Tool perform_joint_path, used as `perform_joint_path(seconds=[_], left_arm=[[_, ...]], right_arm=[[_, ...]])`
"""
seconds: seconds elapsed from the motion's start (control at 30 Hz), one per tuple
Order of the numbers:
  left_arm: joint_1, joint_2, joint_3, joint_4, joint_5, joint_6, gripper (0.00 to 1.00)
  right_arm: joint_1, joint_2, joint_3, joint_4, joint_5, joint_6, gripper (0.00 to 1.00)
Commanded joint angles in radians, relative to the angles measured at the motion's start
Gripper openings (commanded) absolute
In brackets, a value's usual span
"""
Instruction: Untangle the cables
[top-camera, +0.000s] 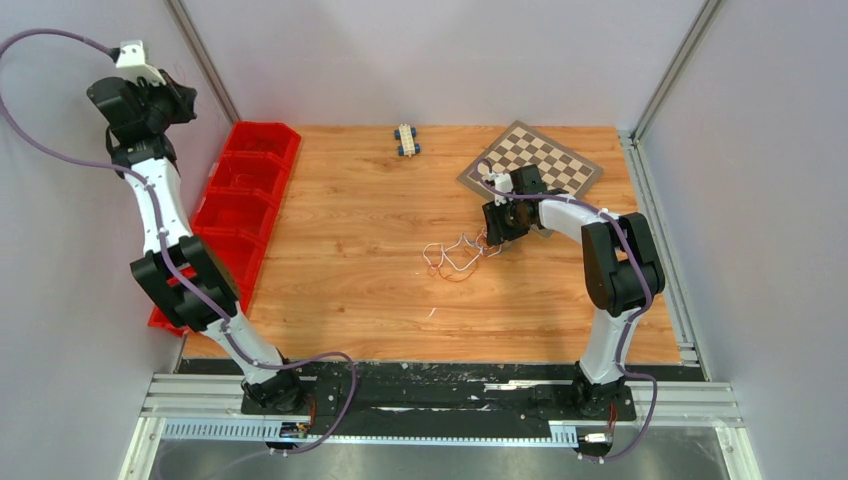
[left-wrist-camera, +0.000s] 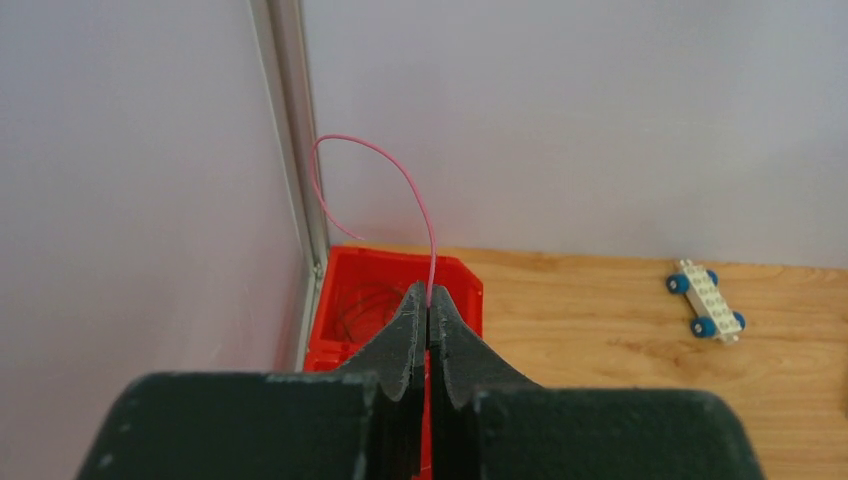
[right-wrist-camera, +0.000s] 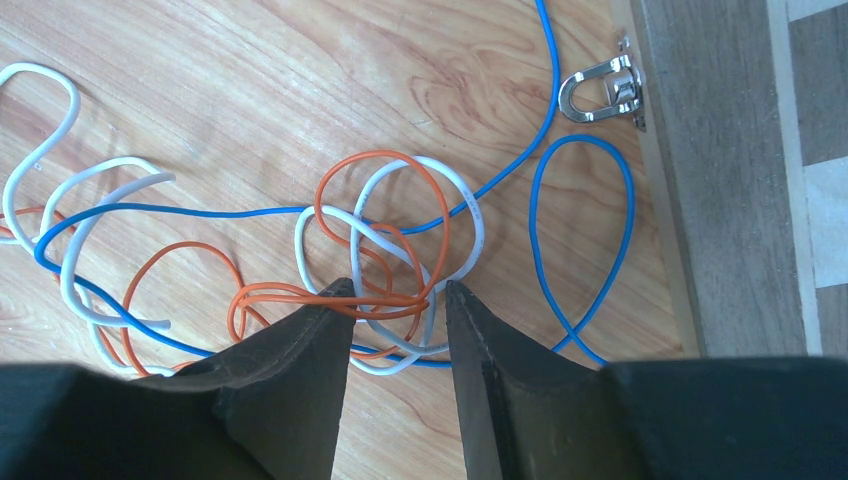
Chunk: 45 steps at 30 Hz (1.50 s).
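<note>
The cables (top-camera: 455, 255) lie in a loose tangle mid-table. In the right wrist view, white (right-wrist-camera: 465, 200), orange (right-wrist-camera: 380, 160) and blue (right-wrist-camera: 590, 150) strands cross in a knot. My right gripper (right-wrist-camera: 398, 287) is open and low over that knot, with orange and white loops lying between its fingertips. In the top view it (top-camera: 497, 235) sits at the tangle's right end. My left gripper (left-wrist-camera: 430, 295) is shut on a thin pink cable (left-wrist-camera: 400, 180) that arcs up from its tips. This gripper (top-camera: 150, 100) is raised at the back left, above the red bins.
A row of red bins (top-camera: 250, 170) lines the left edge; the one under my left gripper (left-wrist-camera: 370, 275) holds dark wires. A toy car (top-camera: 406, 139) stands at the back. The chessboard (top-camera: 540, 160), with a metal latch (right-wrist-camera: 600, 90), lies just right of the tangle.
</note>
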Motion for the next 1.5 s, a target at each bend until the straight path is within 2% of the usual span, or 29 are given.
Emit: perform_joint_path(seconds=[0.0,0.23,0.47,0.63,1.2,1.23,1.33,1.47], left_arm=[[-0.007,0.062,-0.035,0.026,0.016,0.048,0.00],[-0.029,0.195,-0.030,0.015,-0.002,0.164,0.00],[-0.033,0.310,0.025,-0.126,0.011,0.319,0.00],[-0.036,0.351,0.051,-0.292,0.041,0.430,0.00],[-0.093,0.524,0.255,-0.599,-0.175,0.594,0.03],[-0.094,0.529,0.262,-0.606,-0.186,0.598,0.06],[-0.102,0.528,0.287,-0.636,-0.193,0.599,0.28],[-0.108,0.503,0.296,-0.667,-0.193,0.601,0.46]], right_arm=[[0.003,0.044,-0.003,-0.017,0.009,0.004,0.43],[0.004,0.045,-0.023,-0.025,0.018,-0.001,0.43],[0.005,0.049,-0.038,-0.034,0.038,-0.012,0.43],[0.005,0.058,-0.041,-0.035,0.040,-0.011,0.43],[0.005,0.078,-0.039,-0.036,0.032,-0.007,0.44],[0.005,0.078,-0.039,-0.037,0.032,-0.008,0.44],[0.005,0.076,-0.036,-0.037,0.029,-0.010,0.44],[0.001,0.069,-0.033,-0.038,0.027,-0.014,0.44]])
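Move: The left gripper, shut on the pink cable, is high over the row of red bins. The second bin from the far end lies about 5 cm ahead, 1 cm to its right and some 35 cm below. The farthest bin, holding dark cables, is about 15 cm ahead, 1 cm right; the third bin is some 5 cm back, 1 cm right. From the right gripper, that second bin lies about 60 cm left and 17 cm ahead, at roughly its height. Bring the left gripper down some 31 cm into low reach of the second red bin, swinging slightly forward at first and easing back a little after. Meanwhile tip the fingers down about 45 degrees from level. Keep the pink cable pinched until you are low, then open the fingers to a bit under half and let go. ##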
